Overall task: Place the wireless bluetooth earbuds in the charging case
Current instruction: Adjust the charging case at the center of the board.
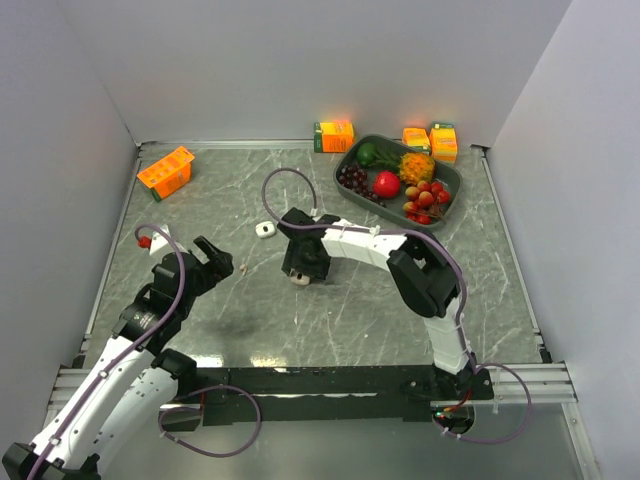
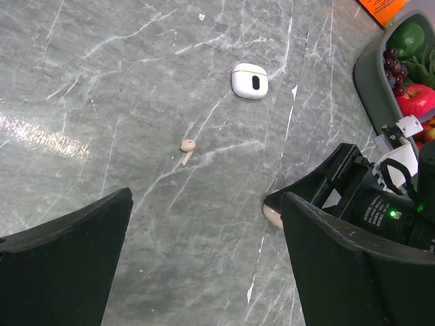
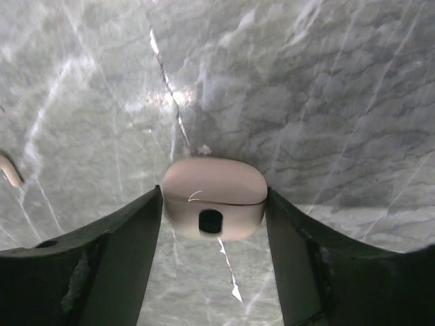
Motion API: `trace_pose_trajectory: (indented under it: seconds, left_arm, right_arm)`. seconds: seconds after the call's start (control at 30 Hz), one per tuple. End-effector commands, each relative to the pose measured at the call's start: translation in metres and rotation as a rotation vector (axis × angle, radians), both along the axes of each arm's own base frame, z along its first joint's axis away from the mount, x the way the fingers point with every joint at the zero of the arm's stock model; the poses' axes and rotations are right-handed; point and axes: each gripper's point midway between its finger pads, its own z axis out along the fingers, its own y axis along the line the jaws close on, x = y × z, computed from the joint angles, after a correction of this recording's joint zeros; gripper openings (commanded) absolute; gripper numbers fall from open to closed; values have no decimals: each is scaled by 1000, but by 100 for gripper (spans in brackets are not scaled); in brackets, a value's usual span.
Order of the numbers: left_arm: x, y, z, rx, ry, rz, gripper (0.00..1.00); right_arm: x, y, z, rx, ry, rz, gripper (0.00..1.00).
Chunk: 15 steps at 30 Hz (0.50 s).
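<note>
A beige charging case [image 3: 213,193] with its lid down sits between the fingers of my right gripper [image 3: 214,204], and both pads are letting go of its sides. From above, that gripper [image 1: 303,266] stands at the table's middle with the beige case [image 1: 299,279] under it. A beige earbud [image 2: 187,146] lies loose on the marble, and its stem shows at the right wrist view's left edge [image 3: 8,170]. A white case [image 1: 265,229] rests closed further back. My left gripper [image 1: 215,262] hangs open and empty [image 2: 207,204], left of the earbud.
A grey tray [image 1: 452,184] of fruit stands at the back right, with orange cartons [image 1: 334,135] behind it. An orange box [image 1: 165,172] lies at the back left. White walls enclose the table on three sides.
</note>
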Motion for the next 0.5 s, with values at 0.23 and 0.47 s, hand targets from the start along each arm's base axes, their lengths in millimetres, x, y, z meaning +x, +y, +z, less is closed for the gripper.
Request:
trace_pose_trajectory:
  seconds: [0.23, 0.47]
  left_arm:
    - [9, 0, -2, 13, -8, 19, 98]
    - [17, -36, -1, 53, -47, -219, 96]
  right_arm:
    - [-29, -38, 11, -114, -12, 64, 89]
    - [-19, -56, 118, 3, -237, 82, 92]
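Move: The pink charging case sits between the right fingertips, its middle only about 1 cm below the hand point. From the right hand, the white case is some 12 cm ahead and 8 cm to the left, and a pink earbud lies roughly 13 cm left and 3 cm ahead, both at table height. From the left hand, the pink case is about 17 cm to the right, 5 cm ahead and some 15 cm below. The pink case is let go: the right fingers open from its two sides, easing back a little at first. The hand then draws off to the right and back, about 5 cm in all, rising some 2.5 cm near the end, fingers still pointing down and wide open. ##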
